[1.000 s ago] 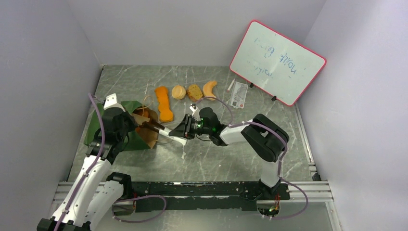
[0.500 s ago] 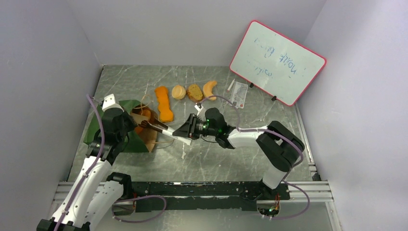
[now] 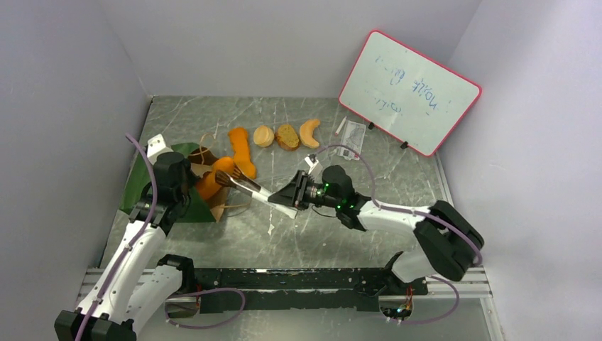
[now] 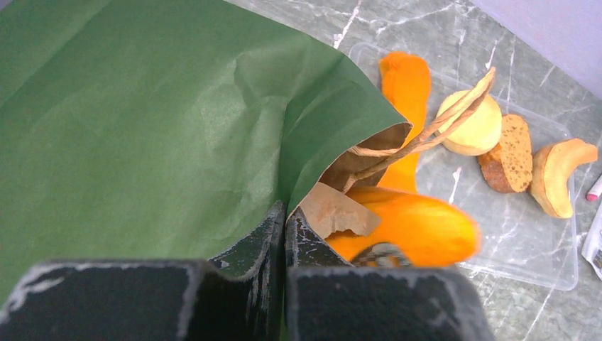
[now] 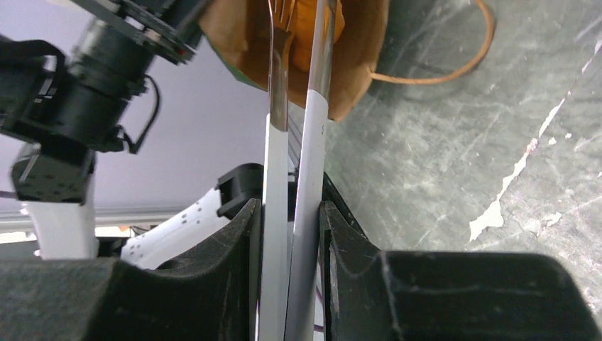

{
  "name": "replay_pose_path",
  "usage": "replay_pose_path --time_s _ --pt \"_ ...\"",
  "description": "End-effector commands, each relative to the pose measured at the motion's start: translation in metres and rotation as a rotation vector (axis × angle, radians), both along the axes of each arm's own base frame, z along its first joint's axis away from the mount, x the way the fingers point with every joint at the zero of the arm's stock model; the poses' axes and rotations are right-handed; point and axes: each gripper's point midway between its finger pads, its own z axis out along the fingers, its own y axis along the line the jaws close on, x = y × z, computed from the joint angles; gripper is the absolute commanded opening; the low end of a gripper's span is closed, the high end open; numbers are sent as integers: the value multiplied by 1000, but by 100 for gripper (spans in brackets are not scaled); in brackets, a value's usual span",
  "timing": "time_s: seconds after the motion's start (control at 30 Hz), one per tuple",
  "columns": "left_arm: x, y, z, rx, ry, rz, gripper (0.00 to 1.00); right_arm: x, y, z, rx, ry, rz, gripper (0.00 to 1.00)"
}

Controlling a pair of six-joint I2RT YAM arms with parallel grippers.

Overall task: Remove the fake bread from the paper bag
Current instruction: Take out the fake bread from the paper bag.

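The dark green paper bag (image 3: pixel 160 190) lies on its side at the left, its brown mouth facing right. My left gripper (image 3: pixel 186 186) is shut on the bag's edge (image 4: pixel 284 213) at the mouth. My right gripper (image 3: pixel 292 195) is shut on the white handles of a pair of tongs (image 3: pixel 252 192). The tong tips pinch an orange loaf of fake bread (image 3: pixel 213 181), which sticks halfway out of the mouth (image 4: pixel 419 227). Behind the bag lie a long orange loaf (image 3: pixel 241 153), a round bun (image 3: pixel 263 136), a brown slice (image 3: pixel 287 136) and a croissant (image 3: pixel 309 132).
A pink-framed whiteboard (image 3: pixel 409 92) leans at the back right, with a small printed packet (image 3: pixel 353 138) in front of it. The bag's tan cord handles (image 5: pixel 440 71) loop onto the marbled table (image 3: pixel 341 241). Grey walls close in the left and right sides.
My right arm has drawn back to the right with the tongs, pulling the orange loaf partly out of the bag's mouth. The left gripper kept its hold on the bag.
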Motion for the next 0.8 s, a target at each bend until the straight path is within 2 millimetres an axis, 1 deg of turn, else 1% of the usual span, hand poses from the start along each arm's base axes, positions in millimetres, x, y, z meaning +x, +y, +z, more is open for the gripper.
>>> replay_pose_path --time_s 0.0,0.03,0.13,0.37,0.53,0.67,0.7,0.77 --pt "6 9 18 7 -58 60 7 15 -16 43 74 -110 -79 0" --pt "6 9 18 11 -53 63 7 17 -21 49 77 -121 -95 0" --pt "5 12 15 21 -41 76 7 24 -34 58 76 -140 -135 0" --pt "4 19 14 45 -40 102 7 36 -58 70 70 -159 -202 0" --pt "3 21 12 57 -37 110 7 44 -83 72 54 -161 -262 0" --pt "4 20 8 53 -32 107 7 51 -106 70 41 -151 -313 0" --pt "4 19 8 51 -34 104 7 49 -108 69 37 -145 -310 0" --pt "4 19 8 48 -36 101 7 56 -119 66 28 -133 -338 0"
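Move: The right hand holds the tongs, the fake bread in their tips about 19 cm to its left and 6 ahead. The clear tray's middle lies some 15 cm ahead, level sideways and about 14 below. The bread slice is 19 cm ahead and 2 right, the round bread 20 ahead and 6 left, the long bread 14 ahead and 12 left. From the left hand, the tray is roughly 7 cm ahead and 24 right. Right hand carries the tonged bread out of the bag, right 10 cm, up and forward 5, swinging clockwise 20 degrees. ##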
